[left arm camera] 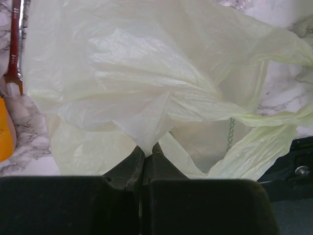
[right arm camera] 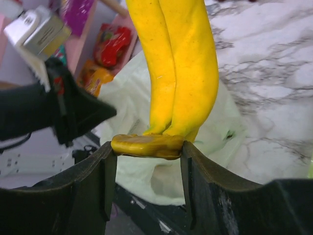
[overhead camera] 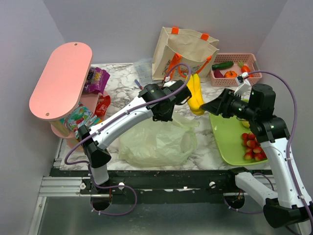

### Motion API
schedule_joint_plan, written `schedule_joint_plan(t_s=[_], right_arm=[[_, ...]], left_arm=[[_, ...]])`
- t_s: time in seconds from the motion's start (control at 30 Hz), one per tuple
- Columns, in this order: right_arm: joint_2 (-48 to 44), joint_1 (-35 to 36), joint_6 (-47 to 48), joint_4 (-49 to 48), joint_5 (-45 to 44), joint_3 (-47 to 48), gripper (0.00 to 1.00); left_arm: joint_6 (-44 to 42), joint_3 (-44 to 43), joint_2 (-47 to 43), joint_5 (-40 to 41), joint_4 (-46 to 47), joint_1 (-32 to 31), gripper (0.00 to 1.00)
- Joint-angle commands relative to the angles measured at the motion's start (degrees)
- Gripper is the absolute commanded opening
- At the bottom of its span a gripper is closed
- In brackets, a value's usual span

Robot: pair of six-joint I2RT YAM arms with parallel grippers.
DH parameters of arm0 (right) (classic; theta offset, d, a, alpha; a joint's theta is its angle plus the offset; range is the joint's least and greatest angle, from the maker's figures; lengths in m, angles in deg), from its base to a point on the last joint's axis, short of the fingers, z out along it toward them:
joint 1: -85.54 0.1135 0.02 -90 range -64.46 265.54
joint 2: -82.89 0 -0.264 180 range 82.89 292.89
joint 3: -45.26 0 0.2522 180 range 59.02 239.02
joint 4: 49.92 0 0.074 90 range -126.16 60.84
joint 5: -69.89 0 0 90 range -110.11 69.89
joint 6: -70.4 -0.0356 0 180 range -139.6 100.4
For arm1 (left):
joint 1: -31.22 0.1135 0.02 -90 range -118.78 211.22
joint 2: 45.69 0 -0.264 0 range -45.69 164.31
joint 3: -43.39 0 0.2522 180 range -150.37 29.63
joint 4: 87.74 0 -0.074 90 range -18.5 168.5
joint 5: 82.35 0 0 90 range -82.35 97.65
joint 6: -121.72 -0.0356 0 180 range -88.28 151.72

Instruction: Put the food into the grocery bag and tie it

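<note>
The pale green grocery bag (overhead camera: 156, 143) lies crumpled on the marble table in front of the arms. My left gripper (overhead camera: 167, 116) is shut on a fold of its upper film, which the left wrist view shows drawn up into the closed fingertips (left arm camera: 145, 150), with the grocery bag (left arm camera: 146, 83) spreading below. My right gripper (overhead camera: 206, 106) holds the yellow banana bunch (overhead camera: 195, 93) by its stem end. In the right wrist view both fingers press on the brown crown of the banana bunch (right arm camera: 188, 63), held in my right gripper (right arm camera: 147, 147) over the bag's (right arm camera: 132, 103) edge.
A green tray (overhead camera: 227, 142) with red strawberries (overhead camera: 252, 144) lies at the right. A pink basket (overhead camera: 234, 68) of vegetables and a canvas tote (overhead camera: 183, 51) stand at the back. A pink shelf (overhead camera: 61, 81) with snack packets (overhead camera: 95, 81) fills the left side.
</note>
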Motion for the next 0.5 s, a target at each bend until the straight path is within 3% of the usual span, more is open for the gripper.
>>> schedule_joint_plan(t_s=[0.0, 0.2, 0.47], right_arm=[[-0.67, 3.46, 1.92, -1.72, 10.02, 3.65, 0.01], [-1.87, 5.63, 1.19, -2.5, 14.57, 2.65, 0.01], [-3.43, 6.56, 2.08, 4.26, 8.32, 0.24, 0.01]], left_arm=[[-4.51, -2.01, -3.61, 3.54, -2.46, 3.76, 0.0], [-8.52, -3.36, -5.71, 2.72, -1.77, 7.63, 0.0], [-11.53, 6.79, -8.9, -5.78, 5.41, 7.74, 0.0]])
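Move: The right hand, still gripping the bananas, has the grocery bag's mouth about 8 cm to its left, roughly level forward and some 17 cm below. The green tray's middle lies about 17 cm right of this hand, 6 cm farther out and 29 cm down; the canvas tote stands roughly 37 cm ahead, 8 cm left and 20 cm lower. From the left hand, already pinching the bag's rim, the mouth is about 7 cm right and 9 cm down, roughly level forward. The bananas, kept in the right hand's grip, swing back about 5 cm and left 4 cm, rising a little, while that wrist turns some 15 degrees counter-clockwise. Meanwhile the left hand keeps its pinch on the grocery bag's rim and draws it left, also up and forward, slowing to a stop. ##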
